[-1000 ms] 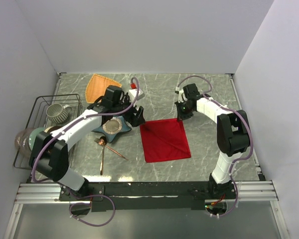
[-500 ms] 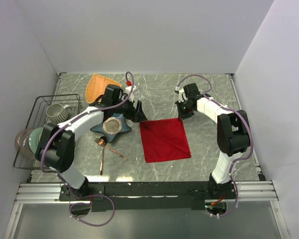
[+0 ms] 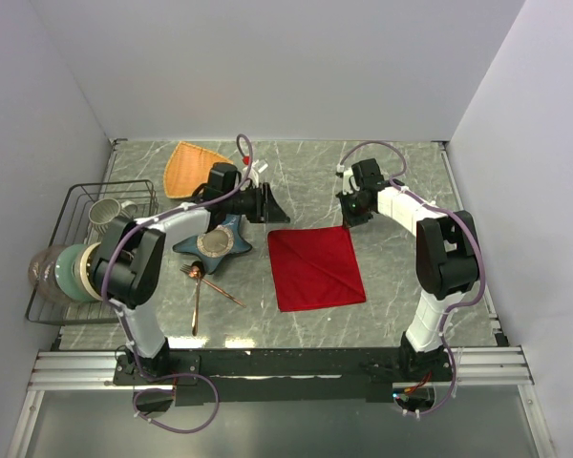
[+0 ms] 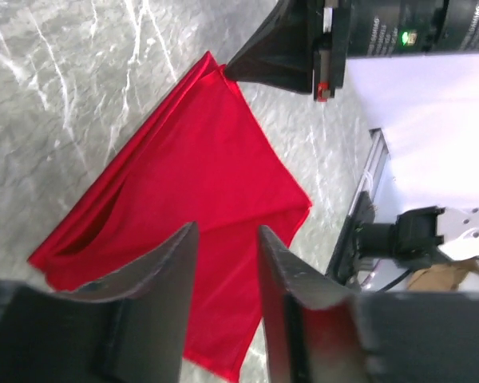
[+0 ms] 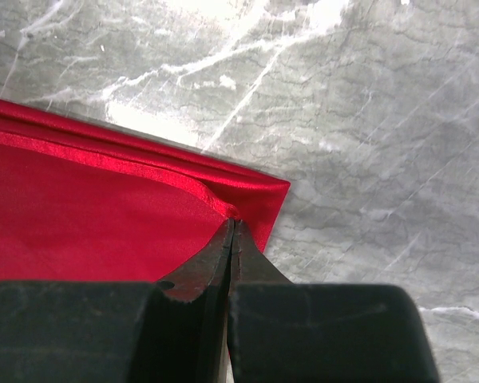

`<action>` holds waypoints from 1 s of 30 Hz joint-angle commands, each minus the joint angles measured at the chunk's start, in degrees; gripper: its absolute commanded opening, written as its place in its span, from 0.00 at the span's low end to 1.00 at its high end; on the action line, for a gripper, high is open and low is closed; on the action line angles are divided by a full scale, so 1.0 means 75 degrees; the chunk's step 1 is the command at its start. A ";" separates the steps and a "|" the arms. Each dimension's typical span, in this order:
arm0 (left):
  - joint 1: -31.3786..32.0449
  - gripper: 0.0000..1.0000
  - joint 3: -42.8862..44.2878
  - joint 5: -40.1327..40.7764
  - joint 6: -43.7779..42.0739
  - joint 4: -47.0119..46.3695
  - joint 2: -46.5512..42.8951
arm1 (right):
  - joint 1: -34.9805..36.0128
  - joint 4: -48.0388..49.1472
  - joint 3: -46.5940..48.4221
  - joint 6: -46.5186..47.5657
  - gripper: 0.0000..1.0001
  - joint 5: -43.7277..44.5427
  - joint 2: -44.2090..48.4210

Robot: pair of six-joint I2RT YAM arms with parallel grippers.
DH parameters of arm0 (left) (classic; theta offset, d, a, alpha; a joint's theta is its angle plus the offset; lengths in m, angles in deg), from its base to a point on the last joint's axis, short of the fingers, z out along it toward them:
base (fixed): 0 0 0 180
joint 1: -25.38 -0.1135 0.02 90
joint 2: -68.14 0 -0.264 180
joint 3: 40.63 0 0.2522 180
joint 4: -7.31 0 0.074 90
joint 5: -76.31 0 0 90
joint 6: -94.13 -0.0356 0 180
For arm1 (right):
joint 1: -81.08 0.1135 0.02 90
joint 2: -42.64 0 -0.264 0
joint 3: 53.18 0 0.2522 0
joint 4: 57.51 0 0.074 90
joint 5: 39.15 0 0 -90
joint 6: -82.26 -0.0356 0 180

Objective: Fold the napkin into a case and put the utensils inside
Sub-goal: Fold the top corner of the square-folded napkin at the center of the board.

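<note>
The red napkin (image 3: 315, 268) lies flat on the marble table as a folded rectangle. My right gripper (image 3: 348, 220) sits at its far right corner, shut on the hem (image 5: 247, 199), its jaws (image 5: 232, 225) pressed together there. My left gripper (image 3: 275, 212) hovers just behind the napkin's far left corner. Its jaws stand partly apart with nothing between them, and the napkin (image 4: 199, 175) shows below the fingertips (image 4: 227, 233). The copper utensils (image 3: 201, 282) lie left of the napkin, in front of the blue star dish.
A blue star-shaped dish (image 3: 216, 242) holding a small round piece sits left of the napkin. An orange triangular plate (image 3: 191, 164) lies at the back left. A wire rack (image 3: 76, 196) with a mug and bowls stands at the left edge.
My left gripper has swung away from the star dish, back and to the right toward the napkin's far left corner, and its jaws have narrowed. The right gripper keeps its hold.
</note>
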 commanded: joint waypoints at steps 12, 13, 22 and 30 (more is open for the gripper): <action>0.0619 0.23 0.0416 -0.0350 0.2586 -0.2177 0.1415 | -0.0076 0.0442 0.0225 -0.0156 0.00 0.0304 -0.0067; 0.0619 0.23 0.0404 -0.0350 0.2690 -0.2201 0.1474 | -0.0065 0.0453 0.0225 -0.0145 0.00 0.0304 -0.0067; 0.0619 0.20 0.0884 -0.0233 0.2516 -0.1897 0.2189 | -0.0076 0.0395 0.0120 -0.0110 0.00 0.0280 -0.0078; 0.0596 0.18 0.1142 -0.0034 0.2410 -0.1475 0.2728 | -0.0076 0.0407 0.0026 -0.0145 0.00 0.0292 -0.0078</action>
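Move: Over the napkin's upper left corner hangs the left hand, about 9 cm too high; the middle of the napkin's top edge lies some 7 cm to its right and 3 cm farther out. The upper left corner is 2 cm out and 2 cm left, and the blue star dish level with the hand, 16 cm left. The right hand already holds the loose corner at its fingertips; from there the top edge's middle is about 10 cm left, 1 cm back and 1 cm down. Sinking about 7 cm in all, the left hand first swings some 5 cm right towards the middle of the napkin's top edge, then drops almost straight down to just inside it, rolling about 15 degrees while its half-open fingers narrow to a small gap. The right hand keeps its shut fingers on the loose corner, easing it slightly forward before staying put. ##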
